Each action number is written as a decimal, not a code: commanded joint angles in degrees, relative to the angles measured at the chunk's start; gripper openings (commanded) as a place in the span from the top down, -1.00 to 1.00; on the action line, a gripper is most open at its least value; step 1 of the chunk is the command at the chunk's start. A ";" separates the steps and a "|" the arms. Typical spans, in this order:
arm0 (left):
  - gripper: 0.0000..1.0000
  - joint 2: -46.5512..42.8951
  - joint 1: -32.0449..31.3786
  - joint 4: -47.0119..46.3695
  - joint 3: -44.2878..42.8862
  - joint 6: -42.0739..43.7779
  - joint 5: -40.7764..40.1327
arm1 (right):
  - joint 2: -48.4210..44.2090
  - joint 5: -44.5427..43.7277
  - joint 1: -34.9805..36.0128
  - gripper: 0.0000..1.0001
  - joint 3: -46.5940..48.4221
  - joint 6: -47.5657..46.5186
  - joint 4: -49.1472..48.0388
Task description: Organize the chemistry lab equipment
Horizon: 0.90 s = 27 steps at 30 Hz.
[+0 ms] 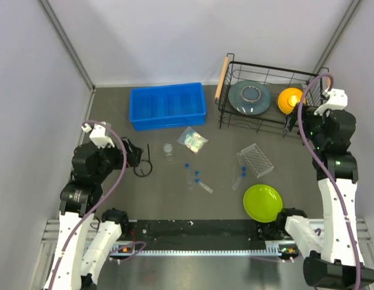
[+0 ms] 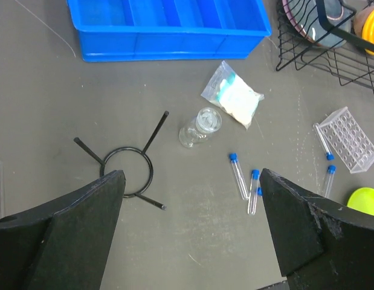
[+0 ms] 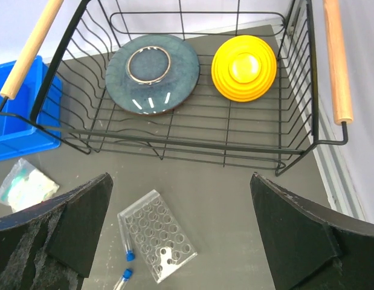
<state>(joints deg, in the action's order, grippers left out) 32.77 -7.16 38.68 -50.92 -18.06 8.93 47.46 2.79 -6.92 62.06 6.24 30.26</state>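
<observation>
Several thin clear tubes with blue caps (image 1: 188, 172) lie loose on the table, some left of the clear perforated rack (image 1: 257, 159); they also show in the left wrist view (image 2: 237, 175). The rack lies flat in the right wrist view too (image 3: 157, 241). A small clear jar (image 2: 200, 126) stands upright beside a clear packet (image 2: 232, 96). A black ring with three legs (image 2: 127, 171) lies at the left. My left gripper (image 2: 190, 235) hangs open and empty above the table near the ring. My right gripper (image 3: 180, 241) is open and empty near the wire basket.
A blue divided bin (image 1: 168, 106) stands at the back. A black wire basket (image 1: 226, 103) with wooden handles holds a grey dish (image 1: 250, 96) and an orange bowl (image 1: 290, 99). A lime-green plate (image 1: 263, 202) lies near the front right. Grey walls close in both sides.
</observation>
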 commanded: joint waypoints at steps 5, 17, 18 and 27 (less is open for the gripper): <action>-0.98 -0.87 0.21 4.47 -2.35 0.40 2.58 | -0.18 19.91 -0.47 -0.98 2.54 -5.00 1.90; -0.96 -0.17 0.21 9.66 -0.24 -1.09 1.36 | -0.18 54.52 0.59 -0.97 -7.90 -26.18 6.83; -0.97 0.01 0.21 9.66 0.63 -1.18 1.09 | -0.18 54.34 0.59 -0.97 -8.97 -27.84 6.74; -0.92 3.43 0.21 9.75 4.07 -2.59 -0.32 | -1.50 51.09 0.59 -0.97 -17.85 -29.27 2.70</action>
<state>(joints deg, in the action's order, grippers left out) 34.68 -7.16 48.88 -47.86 -19.62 9.39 47.35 52.82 -6.50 44.93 -20.95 36.67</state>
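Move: Of the loose test tubes, the one nearest the green plate lies about 15 cm left, 6 back and 31 below the right hand. The test tube rack is 8 left and 3 ahead, the plate 6 left and 13 back. From the left hand, the ring stand is 9 ahead, 6 left and 26 below; the glass bottle is 15 ahead and 6 right. The right hand swings 13 cm left, turning counter-clockwise, then sinks towards the tube; the left sinks 6 cm. ##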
